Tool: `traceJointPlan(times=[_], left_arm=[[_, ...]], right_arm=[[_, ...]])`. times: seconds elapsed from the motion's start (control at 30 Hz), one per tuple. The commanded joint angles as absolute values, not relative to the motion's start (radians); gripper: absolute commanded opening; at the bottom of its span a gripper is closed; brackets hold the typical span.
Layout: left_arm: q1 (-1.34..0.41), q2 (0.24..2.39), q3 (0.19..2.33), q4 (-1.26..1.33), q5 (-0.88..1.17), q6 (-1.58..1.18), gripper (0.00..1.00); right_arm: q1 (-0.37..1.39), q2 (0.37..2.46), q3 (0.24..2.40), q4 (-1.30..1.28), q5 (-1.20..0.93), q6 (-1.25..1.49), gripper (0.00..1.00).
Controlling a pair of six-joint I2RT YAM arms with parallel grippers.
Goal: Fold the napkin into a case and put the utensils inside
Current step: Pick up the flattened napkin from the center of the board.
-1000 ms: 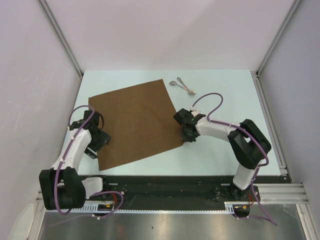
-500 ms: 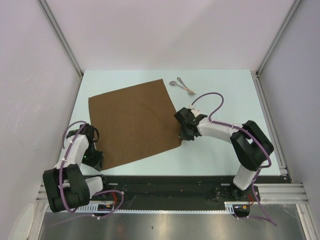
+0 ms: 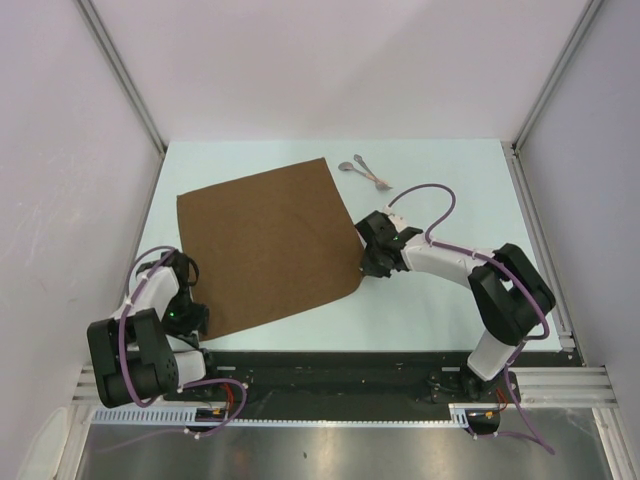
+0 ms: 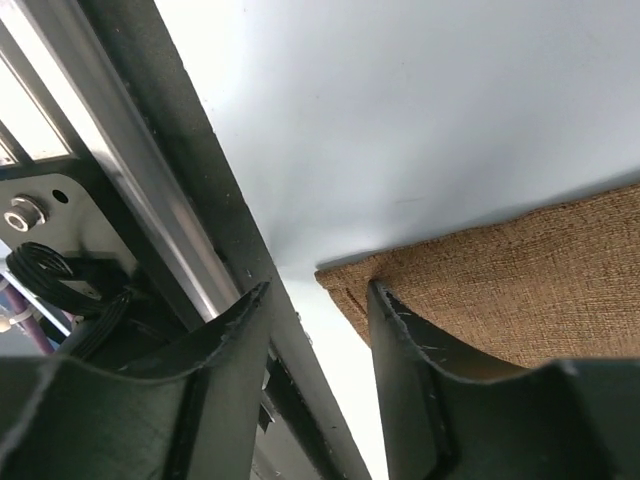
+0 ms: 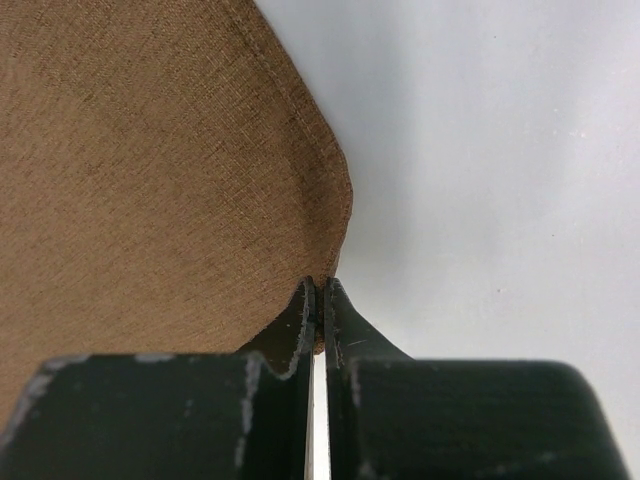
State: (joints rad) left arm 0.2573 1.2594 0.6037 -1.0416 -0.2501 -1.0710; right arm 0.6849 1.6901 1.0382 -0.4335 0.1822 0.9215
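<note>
The brown napkin (image 3: 265, 245) lies flat and unfolded on the pale table, turned at a slight angle. Two silvery utensils (image 3: 365, 172) lie just beyond its far right corner. My left gripper (image 3: 188, 318) is low at the near left corner; in the left wrist view the gripper (image 4: 318, 300) is open, with the cloth's corner (image 4: 345, 280) between its fingertips and against the right-hand fingertip (image 4: 385, 310). My right gripper (image 3: 366, 266) is at the near right corner. In the right wrist view the gripper (image 5: 322, 290) is shut on the napkin's (image 5: 150, 160) rounded corner edge.
A black base rail (image 3: 330, 372) and a metal profile (image 4: 120, 170) run along the table's near edge, close beside my left gripper. White walls and metal posts (image 3: 120, 70) enclose the table on three sides.
My left gripper has drawn back from the napkin's left edge to its near left corner. The right gripper has shifted slightly at the near right corner, which now curls a little.
</note>
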Motion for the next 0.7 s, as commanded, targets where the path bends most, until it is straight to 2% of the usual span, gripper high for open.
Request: traceJointPlan(times=[0.0, 0.1, 0.23, 0.43, 0.53, 0.57, 0.67], left_arm=[[0.267, 1.287, 0.581, -0.948, -0.235, -1.068, 0.5], [0.267, 1.319, 0.578, -0.933, -0.25, -1.075, 0.54], [0.267, 1.309, 0.543, -0.85, -0.212, -1.072, 0.51], [0.272, 1.243, 0.483, -0.726, -0.175, -1.069, 0.36], [0.273, 1.252, 0.489, -0.692, -0.14, -1.04, 0.26], [0.276, 1.261, 0.501, -0.693, -0.129, -1.028, 0.17], [0.282, 1.264, 0.524, -0.698, -0.101, -1.0, 0.04]], right_arm=[[0.676, 1.649, 1.032, -0.407, 0.189, 0.911, 0.0], [0.675, 1.649, 1.034, -0.407, 0.18, 0.91, 0.0], [0.672, 1.644, 1.028, -0.408, 0.173, 0.908, 0.0], [0.661, 1.612, 1.009, -0.403, 0.184, 0.908, 0.0], [0.661, 1.6, 0.997, -0.396, 0.183, 0.91, 0.0], [0.661, 1.6, 0.991, -0.39, 0.18, 0.91, 0.0], [0.661, 1.598, 0.989, -0.383, 0.172, 0.9, 0.0]])
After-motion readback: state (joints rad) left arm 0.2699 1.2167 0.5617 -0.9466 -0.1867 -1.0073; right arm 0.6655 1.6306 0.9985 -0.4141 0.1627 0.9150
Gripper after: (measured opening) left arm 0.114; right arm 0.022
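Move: The napkin's near-left corner lies almost between the open left fingertips, about 1 cm ahead of the hand point and 1 cm below; the board's near edge is some 2 cm behind. The near-right corner, already pinched by the right hand, is about 16 cm ahead and 33 cm right of the left hand, 2 cm higher; the far-left corner is 37 cm ahead, 11 cm left, on the board. From the right hand, the near-left corner is 15 cm back, 33 cm left and 3 cm lower. The napkin's near-left corner gets pinched: the left hand pauses over it with fingers half open, then eases about 1.5 cm forward and slightly down onto the corner, tilting some 5 degrees so the fingertips swing forward as they close. The right hand keeps its shut grip on the near-right corner and late on rises about 1 cm. ##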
